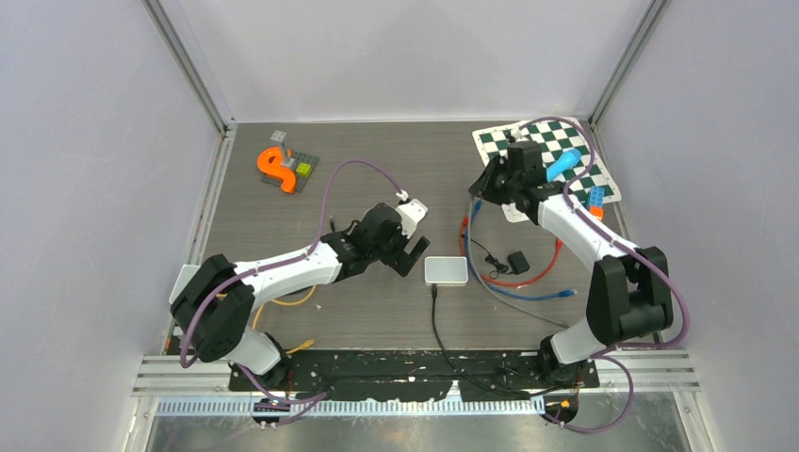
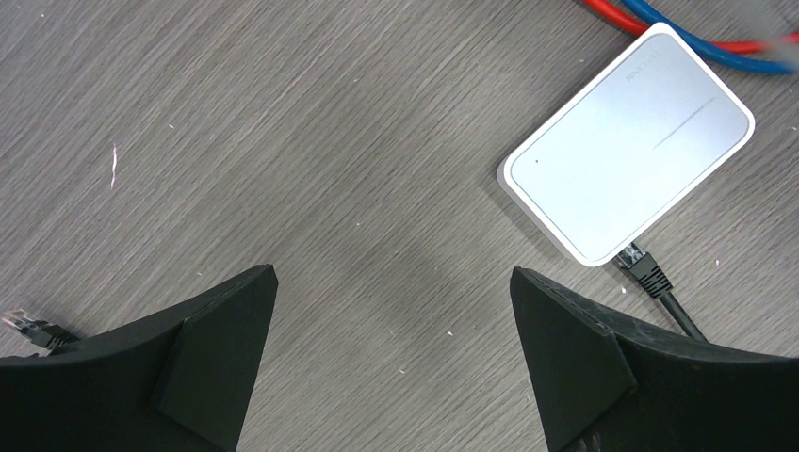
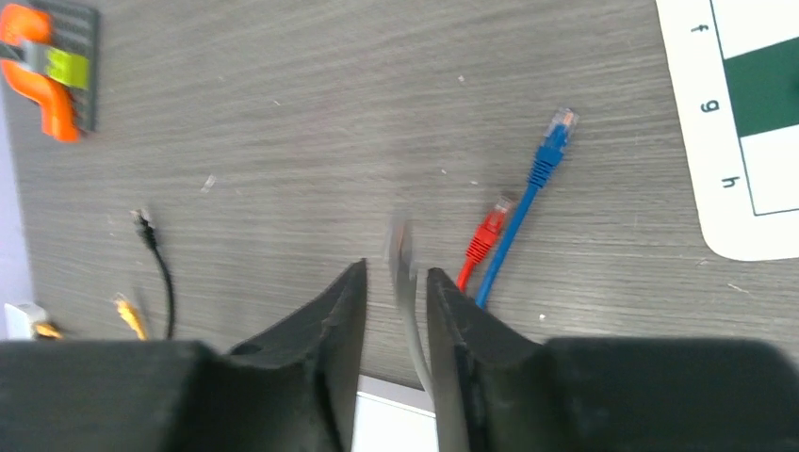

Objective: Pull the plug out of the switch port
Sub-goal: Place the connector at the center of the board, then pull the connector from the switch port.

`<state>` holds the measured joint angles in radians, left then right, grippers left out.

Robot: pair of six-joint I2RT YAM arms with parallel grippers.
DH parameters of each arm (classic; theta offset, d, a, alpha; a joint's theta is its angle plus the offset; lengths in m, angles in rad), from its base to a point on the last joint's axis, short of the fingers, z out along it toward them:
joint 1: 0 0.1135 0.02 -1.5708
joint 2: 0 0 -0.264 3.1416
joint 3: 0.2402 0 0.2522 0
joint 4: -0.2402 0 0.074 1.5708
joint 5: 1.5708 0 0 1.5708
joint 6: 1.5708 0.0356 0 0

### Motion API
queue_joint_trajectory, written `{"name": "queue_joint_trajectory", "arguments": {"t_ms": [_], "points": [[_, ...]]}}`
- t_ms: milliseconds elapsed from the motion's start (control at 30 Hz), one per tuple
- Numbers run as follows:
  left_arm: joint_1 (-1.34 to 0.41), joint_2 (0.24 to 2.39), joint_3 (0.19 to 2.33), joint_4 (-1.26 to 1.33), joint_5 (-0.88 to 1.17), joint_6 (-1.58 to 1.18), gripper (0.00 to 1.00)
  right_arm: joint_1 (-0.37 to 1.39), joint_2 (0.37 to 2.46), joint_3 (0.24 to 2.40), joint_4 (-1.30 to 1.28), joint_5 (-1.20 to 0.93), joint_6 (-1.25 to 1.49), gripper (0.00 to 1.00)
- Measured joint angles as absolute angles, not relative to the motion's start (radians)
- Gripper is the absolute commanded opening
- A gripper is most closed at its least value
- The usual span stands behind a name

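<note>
The white switch (image 1: 446, 270) lies flat mid-table, and a black plug (image 2: 641, 268) on a black cable (image 1: 435, 315) sits in its near edge. My left gripper (image 1: 410, 254) hovers just left of the switch (image 2: 629, 155), open wide (image 2: 391, 282) with only bare table between its fingers. My right gripper (image 1: 490, 184) is raised at the back right. In the right wrist view a blurred grey plug (image 3: 400, 240) on a grey cable stands between its jaws (image 3: 396, 273). The jaws are slightly apart, with a gap on the plug's left side. The switch's corner (image 3: 396, 424) shows below.
Red (image 3: 485, 235) and blue (image 3: 546, 155) plugs lie on the table to the right of the grey one. A chessboard mat (image 1: 546, 155) fills the back right corner. An orange piece on a grey plate (image 1: 278, 169) sits back left. A small black adapter (image 1: 517, 261) and a yellow cable (image 1: 287, 301) lie nearer.
</note>
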<state>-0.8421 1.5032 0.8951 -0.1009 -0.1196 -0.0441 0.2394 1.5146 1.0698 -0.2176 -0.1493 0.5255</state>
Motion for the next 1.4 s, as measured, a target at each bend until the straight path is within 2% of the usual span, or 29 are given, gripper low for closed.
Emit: {"name": "queue_joint_trajectory", "arguments": {"t_ms": [100, 167, 333, 633, 867, 1133, 1200, 1300, 1400], "points": [[-0.842, 1.503, 0.895, -0.102, -0.12, -0.044, 0.99, 0.237, 1.542, 1.071, -0.253, -0.16, 0.511, 0.49], [-0.842, 1.504, 0.895, -0.102, -0.12, -0.044, 0.99, 0.237, 1.542, 1.071, -0.278, -0.161, 0.498, 0.5], [-0.842, 1.52, 0.899, -0.104, -0.112, -0.045, 0.99, 0.237, 1.482, 1.02, -0.279, -0.169, 0.48, 0.5], [-0.842, 1.562, 0.954, -0.113, -0.058, -0.044, 0.99, 0.295, 1.246, 0.7, -0.162, -0.309, 0.556, 0.5], [-0.842, 1.633, 1.026, -0.139, 0.051, -0.038, 0.96, 0.337, 1.124, 0.514, -0.144, -0.331, 0.625, 0.49], [-0.847, 1.702, 1.121, -0.212, 0.213, 0.065, 0.96, 0.337, 1.0, 0.408, -0.176, -0.305, 0.679, 0.46], [-0.857, 1.729, 1.167, -0.255, 0.232, 0.101, 0.96, 0.339, 0.929, 0.374, -0.203, -0.257, 0.704, 0.47], [-0.875, 1.768, 1.227, -0.303, 0.236, 0.145, 0.97, 0.339, 0.72, 0.302, -0.242, -0.171, 0.754, 0.54], [-0.892, 1.8, 1.265, -0.337, 0.235, 0.174, 0.97, 0.339, 0.517, 0.258, -0.268, -0.107, 0.797, 0.55]]}}
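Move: The right fingers, already loosening, still have the grey connector between their tips, about 12 cm above the table. From that hand the blue plug lies some 6 cm ahead and 2 cm right, the red plug about 3 cm ahead and 1 cm left, and the white switch about 12 cm back and 7 cm left. From the open left hand the switch is roughly level, 10 cm right and 7 cm lower, its black plug about 5 cm back and 7 cm right. The right fingers open to about half and let go of the grey connector, dipping a couple of centimetres before the hand draws back some 19 cm, sinking on the way and lifting slightly at the end, to the right of the switch. The left hand, staying wide open, travels about 8 cm right and slightly back to come over the switch, turning some 25 degrees clockwise. ##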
